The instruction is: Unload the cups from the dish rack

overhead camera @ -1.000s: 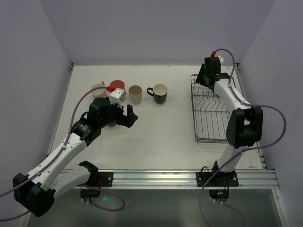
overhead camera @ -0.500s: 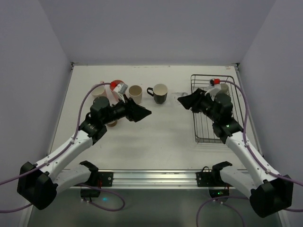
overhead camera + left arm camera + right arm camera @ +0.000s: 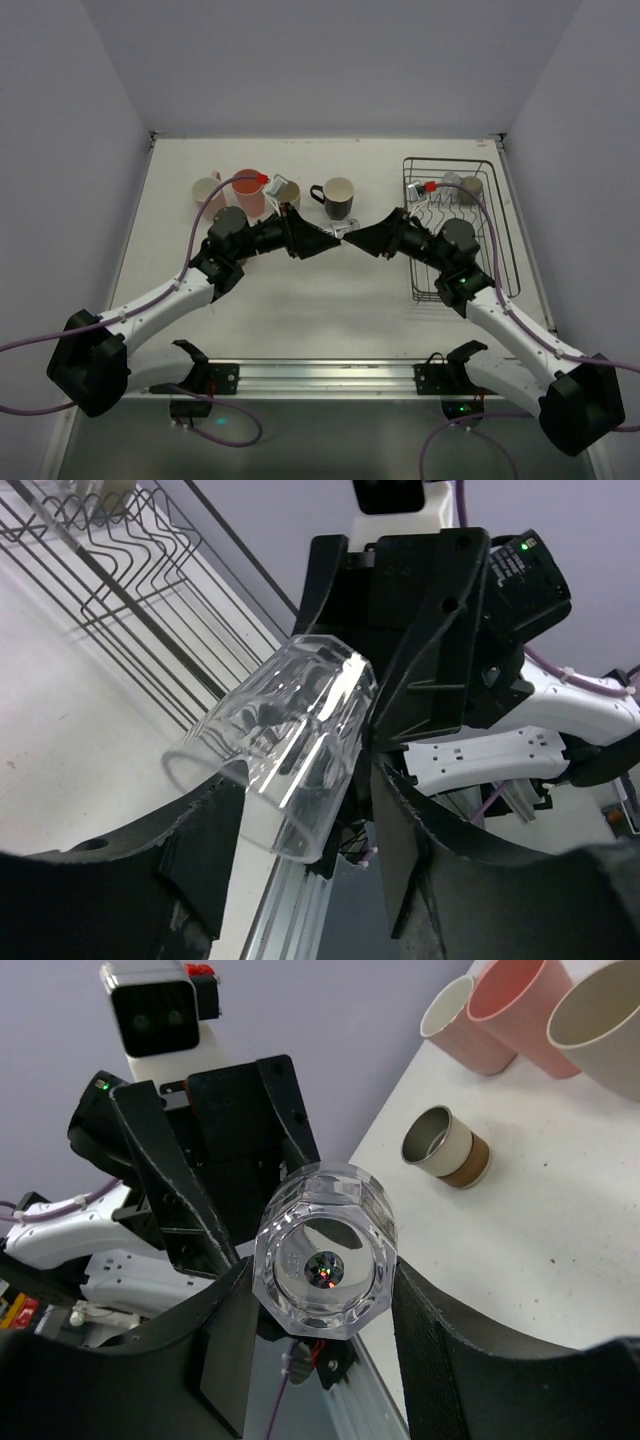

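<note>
A clear glass point(image 3: 345, 232) hangs above mid-table with my right gripper point(image 3: 358, 240) shut on its base point(image 3: 325, 1260). My left gripper point(image 3: 330, 240) is open around its mouth end point(image 3: 285, 750). One finger point(image 3: 200, 860) touches the rim and a gap shows at the other. The dish rack point(image 3: 505, 225) at the right holds an olive-grey mug point(image 3: 470, 187) and another clear glass point(image 3: 450, 180). On the table at the back stand a pale pink mug point(image 3: 205, 190), a salmon tumbler point(image 3: 247, 188), a beige cup point(image 3: 287, 192) and a black mug point(image 3: 338, 197).
A small cup with a brown band point(image 3: 445, 1147) sits on the table near the pink ones; the left arm hides it from above. Purple cables loop over both arms. A metal rail point(image 3: 330, 378) runs along the near edge.
The right arm swung from the rack's far end to mid-table carrying the glass. The left arm reached right to meet it, and its jaws narrowed round the glass's mouth.
</note>
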`<state>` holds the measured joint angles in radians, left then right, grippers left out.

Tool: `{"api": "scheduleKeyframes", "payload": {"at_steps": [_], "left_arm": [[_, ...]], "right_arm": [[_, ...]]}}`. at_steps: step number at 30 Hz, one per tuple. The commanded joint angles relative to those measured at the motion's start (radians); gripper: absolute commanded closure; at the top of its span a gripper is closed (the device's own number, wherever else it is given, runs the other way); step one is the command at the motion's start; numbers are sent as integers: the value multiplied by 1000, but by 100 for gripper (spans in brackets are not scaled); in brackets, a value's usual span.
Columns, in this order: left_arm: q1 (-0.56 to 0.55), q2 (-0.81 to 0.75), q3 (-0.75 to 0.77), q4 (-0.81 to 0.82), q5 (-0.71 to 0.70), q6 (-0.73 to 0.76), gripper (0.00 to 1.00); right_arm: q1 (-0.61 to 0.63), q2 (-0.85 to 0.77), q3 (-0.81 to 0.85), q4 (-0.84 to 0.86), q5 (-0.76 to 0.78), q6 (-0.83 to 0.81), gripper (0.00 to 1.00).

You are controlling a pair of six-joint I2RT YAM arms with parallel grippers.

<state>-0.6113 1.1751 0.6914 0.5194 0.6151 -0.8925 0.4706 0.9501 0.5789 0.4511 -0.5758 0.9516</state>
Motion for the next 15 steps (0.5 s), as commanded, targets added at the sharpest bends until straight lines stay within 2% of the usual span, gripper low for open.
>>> {"api": "scheduleKeyframes", "payload": {"at_steps": [1, 3, 5, 6, 7, 9, 11, 12, 14, 15], "left_arm": [[-11, 8, 16, 96, 31, -28, 45], [-11, 11, 13, 106, 31, -25, 50], [-11, 12, 7, 117, 29, -25, 66], [-10, 12, 5, 113, 26, -16, 81], [-11, 5, 5, 102, 9, -7, 88], [-10, -3, 17, 13, -38, 45, 100], [-11, -18, 54, -97, -95, 136, 100], [-10, -22, 69, -231, -171, 177, 100], [-11, -17, 133, -379, -254, 292, 100], [-11, -8, 160, -538, -350, 334, 100]], "right_arm": [[19, 50, 3, 123, -48, 39, 68], [23, 73, 4, 149, -55, 50, 68], [26, 107, 3, 169, -61, 64, 68], [28, 117, 1, 191, -65, 68, 67], [28, 130, -4, 199, -65, 76, 66], [28, 136, -7, 204, -55, 76, 47], [26, 124, -7, 180, -33, 59, 27], [26, 113, -1, 129, 3, 46, 14], [26, 90, 13, 54, 52, -22, 4], [26, 63, 38, -59, 86, -51, 1]]}}
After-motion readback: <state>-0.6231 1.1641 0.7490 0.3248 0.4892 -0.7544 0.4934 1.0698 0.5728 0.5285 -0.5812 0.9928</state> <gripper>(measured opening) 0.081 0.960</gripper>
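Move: Just ahead and to the right of the left hand point, about 3 cm off at roughly its own height, is the clear cup, its open rim towards that hand. It lies about 2 cm to the left and 1 cm ahead of the right hand, whose fingers hold it. The black mug stands some 25 cm ahead of the left hand and 19 cm lower, with the beige cup about 14 cm to the left of the mug. Closing from a bit over half open to nearly shut, the left fingers pinch the clear cup's wall at the rim while the right hand eases left and sinks a little, still gripping. Then the right fingers spread wide and let go, that hand ending some 2 cm lower, as the left starts off about 2 cm forward and 2 cm down, turning slightly counter-clockwise and keeping its pinch. ##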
